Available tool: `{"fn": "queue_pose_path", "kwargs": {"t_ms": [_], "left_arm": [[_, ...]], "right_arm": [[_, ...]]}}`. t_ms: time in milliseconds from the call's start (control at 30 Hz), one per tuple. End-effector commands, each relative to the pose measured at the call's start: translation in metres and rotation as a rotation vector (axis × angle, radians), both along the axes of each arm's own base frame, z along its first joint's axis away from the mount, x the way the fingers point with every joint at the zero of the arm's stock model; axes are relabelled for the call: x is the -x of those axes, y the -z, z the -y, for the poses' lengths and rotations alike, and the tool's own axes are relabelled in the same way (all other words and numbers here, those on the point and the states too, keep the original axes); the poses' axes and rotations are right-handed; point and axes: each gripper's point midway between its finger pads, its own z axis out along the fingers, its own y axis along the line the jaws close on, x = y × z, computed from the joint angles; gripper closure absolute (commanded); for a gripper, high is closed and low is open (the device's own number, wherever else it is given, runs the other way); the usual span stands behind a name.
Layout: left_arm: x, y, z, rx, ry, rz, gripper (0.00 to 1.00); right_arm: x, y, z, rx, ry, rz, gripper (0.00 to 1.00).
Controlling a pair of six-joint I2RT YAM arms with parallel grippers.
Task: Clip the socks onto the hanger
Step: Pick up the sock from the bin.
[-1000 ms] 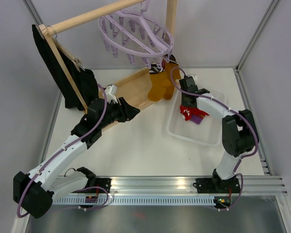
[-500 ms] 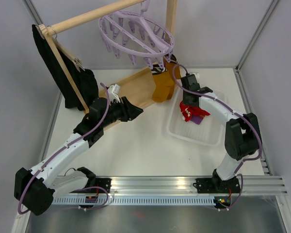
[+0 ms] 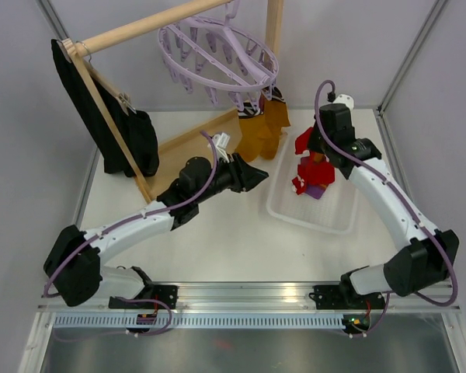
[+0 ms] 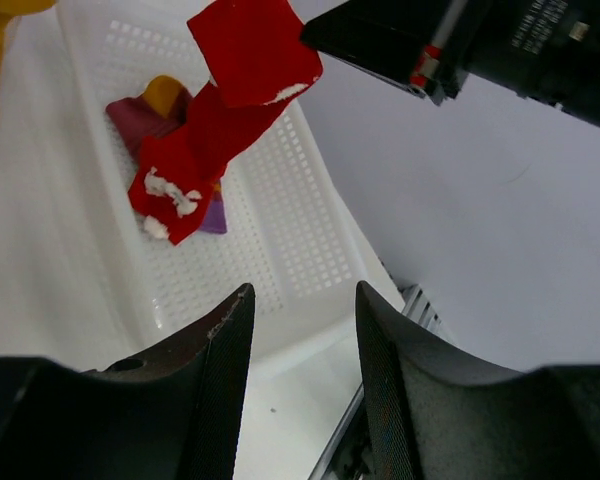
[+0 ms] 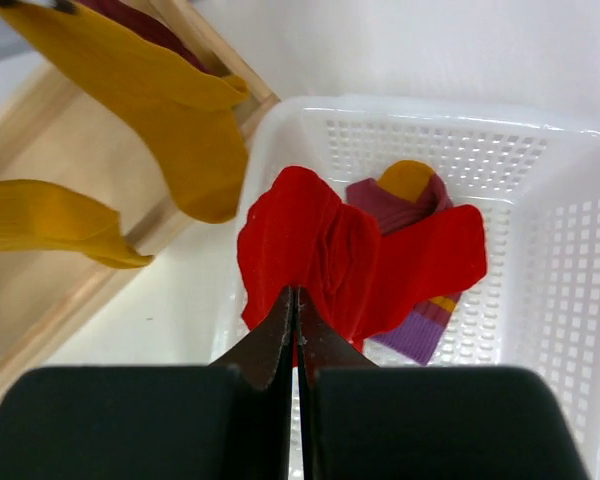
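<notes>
My right gripper (image 5: 295,296) is shut on a red sock (image 5: 320,250) with white bits. The sock hangs from it over the white basket (image 5: 430,112). From above, the right gripper (image 3: 311,149) holds the red sock (image 3: 306,172) above the basket (image 3: 295,214). A maroon and purple sock (image 5: 400,200) lies in the basket. Two mustard socks (image 3: 264,130) hang from pegs of the lavender hanger (image 3: 217,58). My left gripper (image 3: 260,177) is open and empty, just left of the basket. Its wrist view looks at the red sock (image 4: 230,100).
The hanger hangs from a wooden rack (image 3: 140,27) whose base board (image 3: 206,144) lies on the table. A black garment (image 3: 128,136) on a wooden hanger hangs at the left. Grey walls close in the table at the back and sides.
My right gripper has shut on the red sock and lifted it up out of the basket. The left arm has reached to the right, towards the basket.
</notes>
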Motion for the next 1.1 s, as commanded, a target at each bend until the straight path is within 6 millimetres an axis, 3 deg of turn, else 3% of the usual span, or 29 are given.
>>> {"fn": "queue_pose_path", "kwargs": {"t_ms": [0,33,200,333,567,1067], "left_arm": [[-0.012,-0.057,0.026,0.204,-0.002,0.055,0.49],[-0.013,-0.07,0.032,0.247,0.005,0.043,0.49],[-0.01,-0.07,0.065,0.334,0.031,-0.07,0.49],[-0.011,-0.08,0.077,0.443,-0.001,-0.148,0.48],[-0.008,-0.074,0.104,0.523,-0.036,-0.284,0.48],[-0.02,-0.071,0.105,0.62,-0.167,-0.347,0.46]], "right_arm": [[0.014,-0.048,-0.005,-0.117,-0.008,0.105,1.0],[0.021,-0.058,-0.007,-0.146,-0.017,0.131,1.0],[0.04,-0.082,-0.008,-0.221,-0.04,0.214,1.0],[0.05,-0.078,-0.015,-0.268,-0.073,0.222,1.0],[0.056,-0.085,-0.019,-0.3,-0.095,0.252,1.0],[0.066,-0.094,-0.021,-0.276,-0.151,0.276,1.0]]}}
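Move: The left hand, open and empty, has the red sock's middle about 16 cm to its right, 9 cm ahead and some 4 cm lower. The right hand already holds that sock; the left gripper it is brought to lies about 16 cm left of it and 10 cm back, at much the same height. From the right hand, the hung mustard socks are some 15 cm left and 2 cm ahead, and the purple sock in the bin about 17 cm below, 5 cm right and 3 cm back. Right hand raises the pinched red sock about 7 cm and draws back; open left reaches 10 cm right towards it. ##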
